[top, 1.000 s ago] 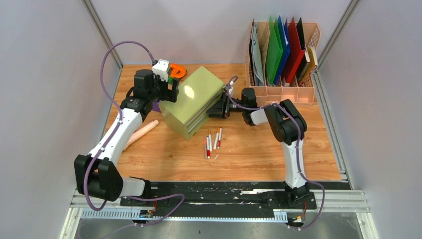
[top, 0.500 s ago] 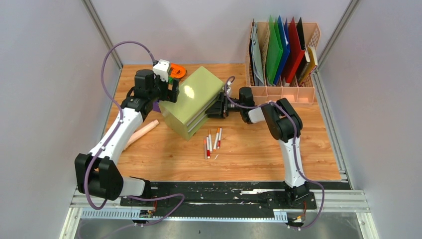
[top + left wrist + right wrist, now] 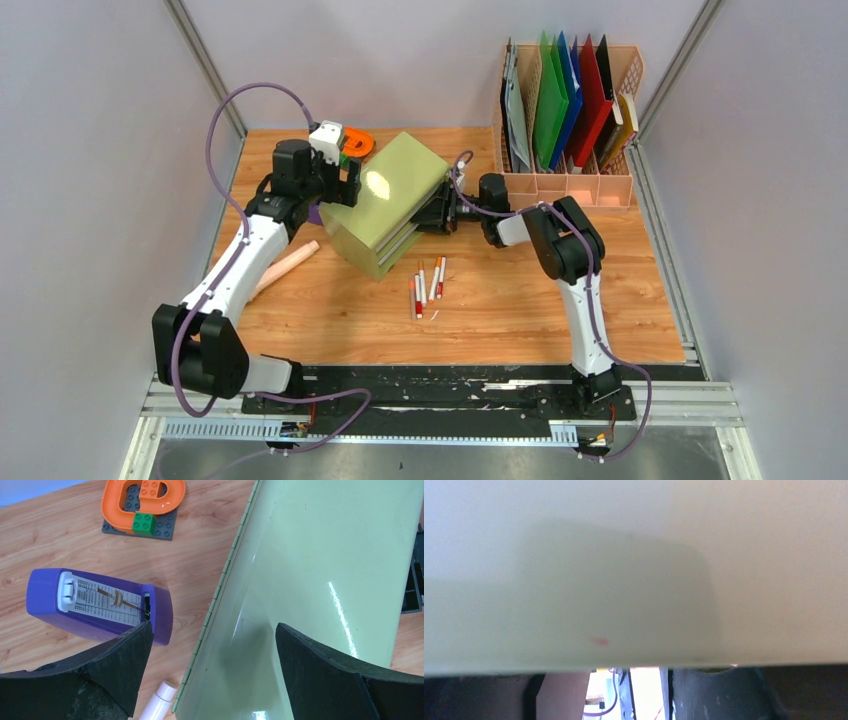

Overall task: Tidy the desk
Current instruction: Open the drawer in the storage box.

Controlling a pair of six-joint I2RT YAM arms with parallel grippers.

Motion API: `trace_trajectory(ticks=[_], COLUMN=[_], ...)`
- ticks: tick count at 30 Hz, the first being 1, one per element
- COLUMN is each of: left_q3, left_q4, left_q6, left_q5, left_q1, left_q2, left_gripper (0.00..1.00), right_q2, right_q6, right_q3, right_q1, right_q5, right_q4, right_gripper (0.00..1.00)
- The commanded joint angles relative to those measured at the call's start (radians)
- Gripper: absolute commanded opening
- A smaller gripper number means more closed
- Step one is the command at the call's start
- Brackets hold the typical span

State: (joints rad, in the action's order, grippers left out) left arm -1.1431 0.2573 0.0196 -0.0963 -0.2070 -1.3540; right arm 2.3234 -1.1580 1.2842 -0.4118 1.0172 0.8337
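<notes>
The desk (image 3: 520, 300) is an orange-brown wood tabletop. An olive-green drawer chest (image 3: 385, 205) stands skewed at its middle back. My left gripper (image 3: 340, 185) is open at the chest's upper left edge; in the left wrist view (image 3: 212, 630) one finger is over the chest's top (image 3: 320, 580) and the other is over the wood beside it. My right gripper (image 3: 437, 213) is pressed against the chest's right side. The chest's face (image 3: 634, 555) fills the right wrist view and hides the fingertips.
A purple box (image 3: 95, 605) and an orange brick piece (image 3: 142, 502) lie left of the chest. A peach roll (image 3: 285, 268) lies front left. Several markers (image 3: 428, 283) lie in front of the chest. A peach file rack (image 3: 570, 120) stands back right. The metal rail (image 3: 450, 385) runs along the near edge.
My right arm has pushed a little further left and back against the chest. The left gripper and the chest have hardly moved.
</notes>
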Motion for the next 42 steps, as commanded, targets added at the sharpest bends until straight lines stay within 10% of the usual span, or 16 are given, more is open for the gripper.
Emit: trace_trajectory(ticks=[1,9,20,42], left_q3=[-0.01,-0.007,0.005,0.031], left_q4=[-0.03,-0.022,-0.024,-0.057], left_q6=[-0.034,-0.042,-0.038,-0.047], left_q5=[-0.013,-0.02,-0.015,0.114], left_q1=[0.008,0.008,0.008,0.007], left_q2=[-0.008,-0.002,0.019,-0.003], left_gripper=[1.0,1.0,1.0,1.0], right_q2=[-0.002,-0.008,-0.04,-0.155], right_q6=[-0.056,-0.079,-0.067,-0.107], right_q3=[0.01,0.024,-0.026,-0.158], right_q1=[-0.037,-0.059,-0.051,-0.029], right_q5=[-0.052,-0.062,-0.063,-0.07], right_q4=[0.095,0.089,0.105,0.188], right_gripper=[0.47,0.38,0.0,0.0])
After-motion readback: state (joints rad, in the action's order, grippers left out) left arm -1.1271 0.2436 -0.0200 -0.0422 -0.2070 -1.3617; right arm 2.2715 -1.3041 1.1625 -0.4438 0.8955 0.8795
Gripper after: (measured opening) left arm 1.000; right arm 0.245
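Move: The storage box's drawer front is right at the right hand's fingers, its middle roughly 2 cm to their left, 2 cm back and about level. The pens lie on the table some 15 cm back from this hand, neither left nor right of it, about 8 cm down. From the left hand, the middle of the box's lid is about 6 cm to the right, 1 cm back and 2 cm below; the metronome stands roughly 9 cm left, 2 cm ahead and 14 cm down. Leftward first, the right hand eases about 1 cm in against the drawer front, then its half-open fingers close to about a quarter and pinch the drawer's edge while the wrist rolls. It then draws back about 1.5 cm, slightly right, turning a little clockwise. The left hand, still wide open, sinks half a centimetre, one finger resting on the lid, and finally turns slightly counter-clockwise as it shifts left. ##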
